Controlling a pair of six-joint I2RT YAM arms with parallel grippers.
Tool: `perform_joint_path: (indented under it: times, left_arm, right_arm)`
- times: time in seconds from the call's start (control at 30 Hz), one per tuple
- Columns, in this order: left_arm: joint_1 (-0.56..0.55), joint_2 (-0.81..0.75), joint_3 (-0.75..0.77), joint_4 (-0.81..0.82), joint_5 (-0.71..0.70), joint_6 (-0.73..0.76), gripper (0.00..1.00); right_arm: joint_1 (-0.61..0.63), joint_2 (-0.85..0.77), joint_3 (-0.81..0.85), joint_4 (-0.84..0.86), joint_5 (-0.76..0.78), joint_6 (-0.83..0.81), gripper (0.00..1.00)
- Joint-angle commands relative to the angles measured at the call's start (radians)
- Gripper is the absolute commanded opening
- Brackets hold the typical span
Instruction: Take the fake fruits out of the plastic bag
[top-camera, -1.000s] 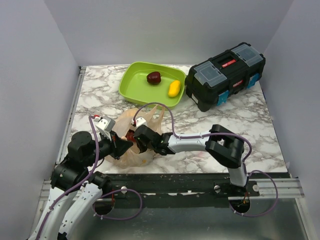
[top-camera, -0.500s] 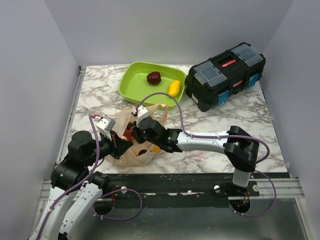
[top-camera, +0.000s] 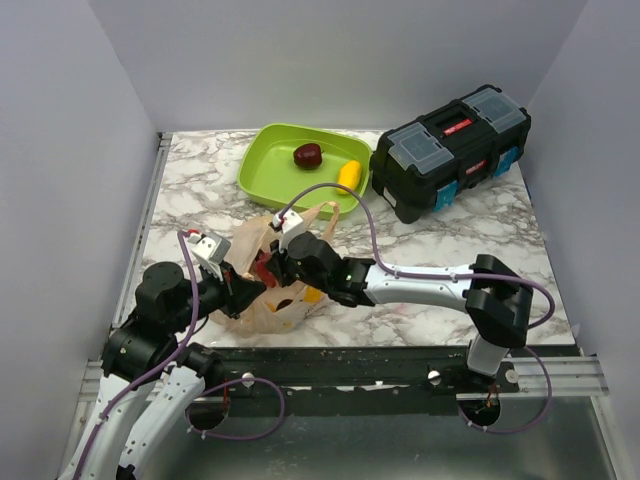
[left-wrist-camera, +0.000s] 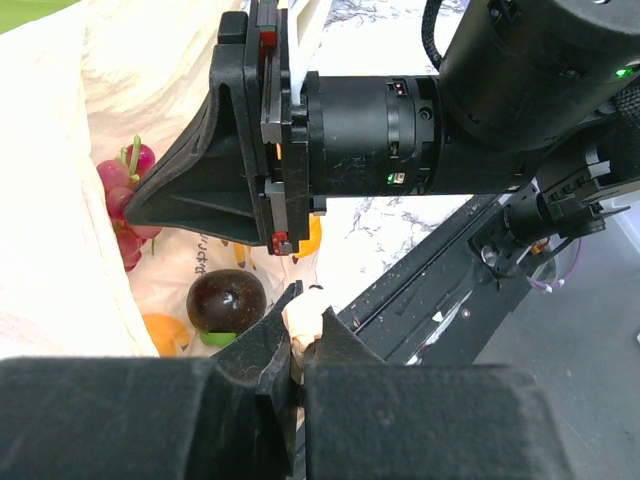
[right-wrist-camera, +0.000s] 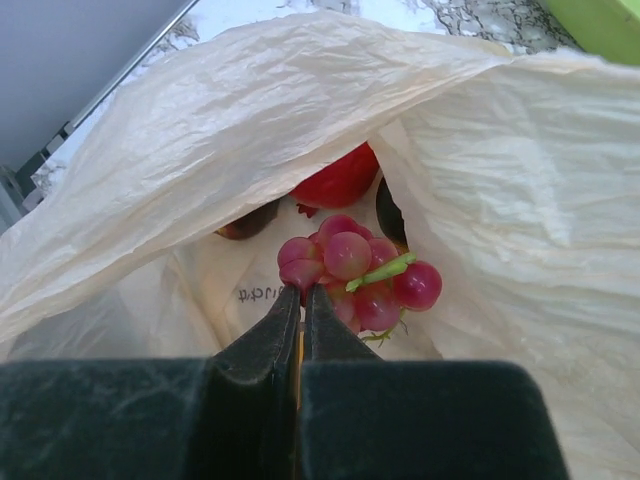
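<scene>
The pale-orange plastic bag (top-camera: 250, 242) lies at the near left of the table. My left gripper (top-camera: 243, 290) is shut on the bag's near edge (left-wrist-camera: 305, 318) and holds its mouth open. My right gripper (top-camera: 272, 268) is inside the mouth, jaws shut and nothing visible between them. In the right wrist view its tips (right-wrist-camera: 302, 292) are right at the reddish grape bunch (right-wrist-camera: 352, 262). A red fruit (right-wrist-camera: 340, 180) lies behind the grapes. The left wrist view shows the grapes (left-wrist-camera: 125, 190), a dark purple fruit (left-wrist-camera: 226, 300) and an orange fruit (left-wrist-camera: 165, 335) in the bag.
The lime-green tray (top-camera: 268, 172) stands at the back and holds a dark red fruit (top-camera: 308, 155) and a yellow fruit (top-camera: 348, 176). A black toolbox (top-camera: 450, 150) stands to its right. The table's front edge is just in front of the bag.
My right arm has lifted its gripper in the bag's mouth. The left gripper has held the bag's edge in place.
</scene>
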Motion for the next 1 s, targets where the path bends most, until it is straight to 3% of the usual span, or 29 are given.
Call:
perform_joint_path:
  times: [0.0, 0.53, 0.97]
  left_arm:
    - [0.013, 0.01, -0.007, 0.013, 0.007, 0.012, 0.0]
    - [0.037, 0.007, -0.007, 0.014, 0.005, 0.012, 0.0]
    - [0.042, 0.001, -0.009, 0.014, 0.006, 0.011, 0.0]
  right_arm:
    - [0.007, -0.052, -0.009, 0.018, -0.032, 0.004, 0.01]
    - [0.007, -0.266, 0.05, -0.06, -0.014, -0.059, 0.01]
    - [0.004, -0.239, 0.265, -0.147, 0.093, -0.151, 0.01]
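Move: The green tray, where the held grapes are to go, lies about 36 cm ahead of the right hand, 7 cm to its right and 14 cm below. In the tray, the yellow mango is some 33 cm ahead and 18 cm right of that hand, the dark red fruit 39 cm ahead and 8 cm right. Inside the bag, a red fruit lies roughly 8 cm ahead, 7 cm left and 12 cm down. From the left hand, the tray is some 45 cm ahead, 8 cm right and 22 cm below. Still pinching the grapes by the edge of the bunch, the right hand draws them up out of the bag's mouth, rising about 18 cm with a slight shift to its right, its leftward-pointing fingers tipping up by some 15 to 20 degrees. The left hand keeps its pinch on the bag's rim and stays practically in place. ##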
